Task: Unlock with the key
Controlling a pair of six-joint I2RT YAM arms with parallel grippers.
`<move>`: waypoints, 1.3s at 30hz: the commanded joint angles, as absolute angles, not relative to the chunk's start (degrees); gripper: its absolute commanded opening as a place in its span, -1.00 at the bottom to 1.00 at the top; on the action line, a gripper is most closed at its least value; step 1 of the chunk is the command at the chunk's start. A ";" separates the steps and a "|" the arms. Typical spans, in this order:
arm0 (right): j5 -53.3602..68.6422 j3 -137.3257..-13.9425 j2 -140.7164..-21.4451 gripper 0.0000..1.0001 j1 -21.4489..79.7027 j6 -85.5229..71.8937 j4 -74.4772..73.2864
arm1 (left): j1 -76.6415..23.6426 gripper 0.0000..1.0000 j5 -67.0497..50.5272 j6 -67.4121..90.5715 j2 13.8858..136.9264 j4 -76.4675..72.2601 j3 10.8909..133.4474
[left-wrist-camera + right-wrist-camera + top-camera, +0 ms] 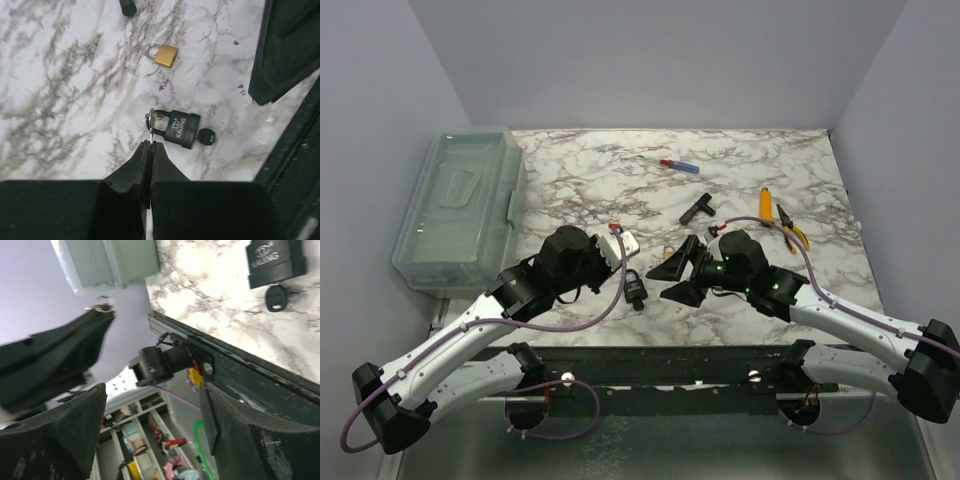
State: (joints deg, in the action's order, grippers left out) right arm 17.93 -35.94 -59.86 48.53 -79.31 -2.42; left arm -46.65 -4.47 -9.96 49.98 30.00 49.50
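A black padlock lies flat on the marble table, with a black-headed key in its bottom. My left gripper is shut on a thin metal key ring well above the table. In the right wrist view the ring sticks out of the left fingers, which hang above the table. My right gripper hovers just right of the padlock, open, with nothing between its fingers.
A small brass padlock lies beyond the black one. A clear plastic box stands at the left edge. A red-and-blue screwdriver, a black T-shaped tool, an orange cutter and pliers lie at the back right.
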 commanded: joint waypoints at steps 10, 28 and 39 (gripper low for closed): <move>18.53 -38.84 -68.54 0.41 48.52 -96.95 11.92 | -48.57 -1.00 -7.02 -51.81 39.02 7.97 31.76; 23.72 -39.70 -76.75 -0.01 49.25 -99.88 24.00 | -48.62 -1.00 -15.30 -58.27 31.92 7.74 27.29; 21.76 -38.69 -78.62 0.09 52.50 -102.89 27.82 | -48.76 -1.00 -14.07 -57.10 31.90 5.76 26.62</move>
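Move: The key in the left fingers lies about 8 cm to the right hand's left, some 3 cm farther out and 2 cm above. From the left hand, the right hand's open fingers, where the key is being taken, are roughly 9 cm to the right, 4 cm back and 2 cm lower. On the table some 17 cm beneath the left hand sit the black padlock, about 4 cm ahead and 4 cm right, and the brass padlock, roughly 16 cm ahead and 13 cm right. Still pinching the key, the left hand dips about 3 cm and comes back up almost to where it was, rolling some 50 degrees about its fingers, which end nearer level. The right hand reaches about 7 cm left towards the key, also rising and edging forward before easing back slightly, and closes its wide-open fingers part-way on either side of the key; no touch can be seen. ##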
